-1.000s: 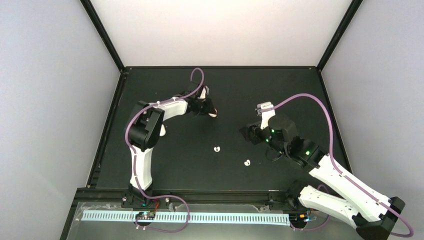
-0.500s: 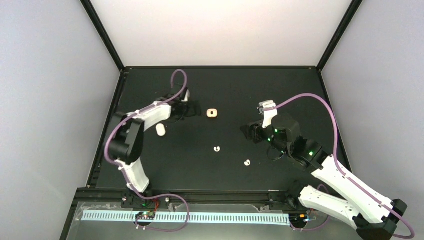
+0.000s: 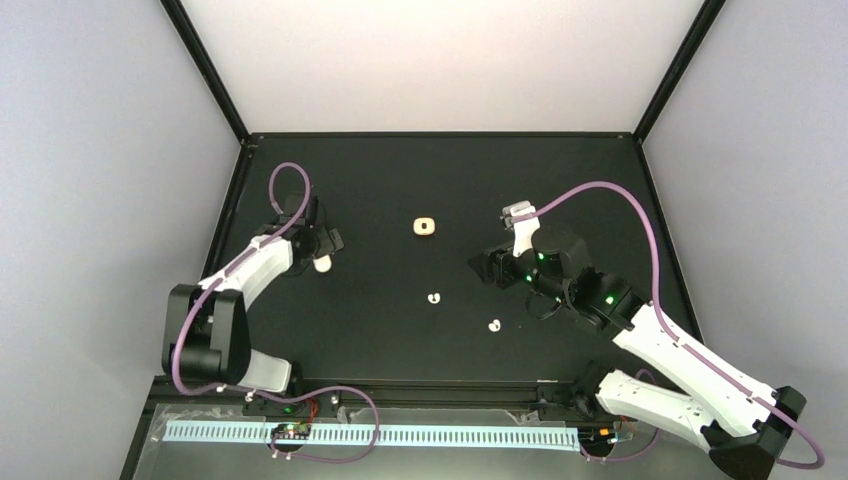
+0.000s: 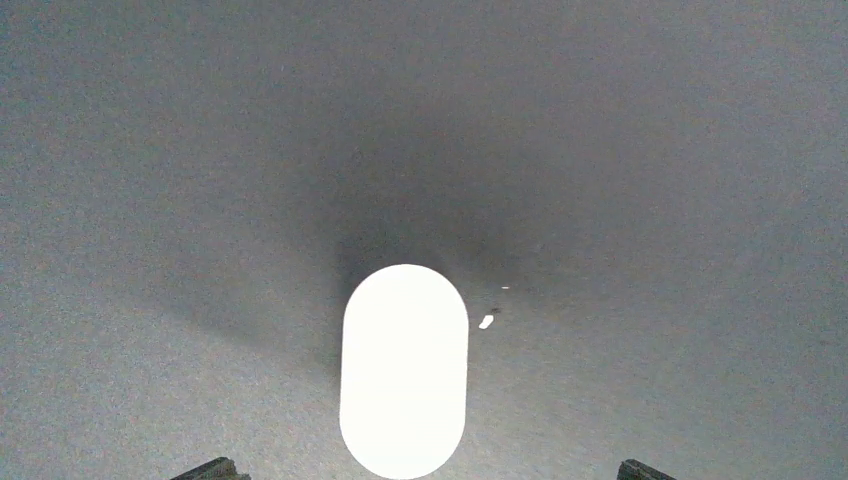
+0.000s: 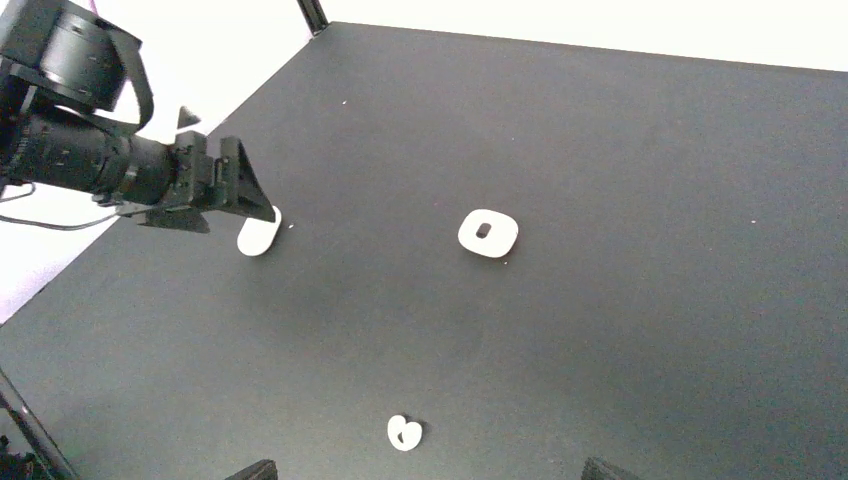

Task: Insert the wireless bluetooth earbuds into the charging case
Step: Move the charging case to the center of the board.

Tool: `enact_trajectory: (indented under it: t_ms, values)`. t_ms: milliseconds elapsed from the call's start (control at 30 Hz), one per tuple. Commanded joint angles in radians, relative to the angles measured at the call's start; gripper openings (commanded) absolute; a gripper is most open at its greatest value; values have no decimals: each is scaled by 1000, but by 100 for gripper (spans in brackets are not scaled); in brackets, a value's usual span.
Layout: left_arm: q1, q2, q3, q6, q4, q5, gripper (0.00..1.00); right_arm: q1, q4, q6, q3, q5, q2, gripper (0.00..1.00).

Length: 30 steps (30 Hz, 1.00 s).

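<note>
Two curled white earbuds (image 3: 433, 297) (image 3: 494, 325) lie apart on the black mat, and the nearer one shows as a small heart shape (image 5: 404, 433) just ahead of my right gripper (image 5: 428, 470). That gripper (image 3: 478, 268) stands open and empty. Two case-like things lie on the mat: a white oval case (image 3: 321, 264) (image 4: 404, 370) (image 5: 259, 232) and a cream square case (image 3: 425, 227) (image 5: 488, 232) with a dark opening. I cannot tell which is the charging case. My left gripper (image 3: 326, 248) (image 4: 428, 470) (image 5: 250, 195) hovers open over the oval one, fingers wide on either side.
The black mat (image 3: 560, 180) is framed by a black rail with white walls behind and to both sides. Purple cables loop over both arms. The left rail (image 3: 225, 230) runs close to the left gripper.
My left gripper opened, left the cream square case on the mat and swung left to the oval case. My right gripper edged slightly left.
</note>
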Motion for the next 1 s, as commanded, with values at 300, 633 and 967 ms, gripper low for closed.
enact_trajectory:
  t_ms: [300,633,967]
  values:
    - [49,215,85,47,-12,23,77,-2,13,13,10,-24,-49,80]
    - [42,243,79,12,6,62,47,-1,29,32,-9,-29,-57,80]
    - [-88,157,-5,-148,31,71,27,-2,51,41,-30,-29,-62,79]
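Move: The white charging case lies almost straight under the open left hand, about 1 cm ahead, 1 cm to its left and some 6 cm below. The square case with the hole stands roughly 11 cm ahead and 24 cm to this hand's right, and the nearer earbud about 11 cm back and 26 cm right, both at about the charging case's level. From the idle right hand, the charging case is some 11 cm ahead, 34 cm left and 25 cm below. The left fingers close on the charging case's two sides, a grip that isn't there at the start. The hand first sinks about 5.5 cm onto the charging case, tipping some 10 degrees to point more steeply down; the wide-open fingers shut to about a third, and the hand then heads right, low over the board, by about 3 cm, towards the board's middle. ##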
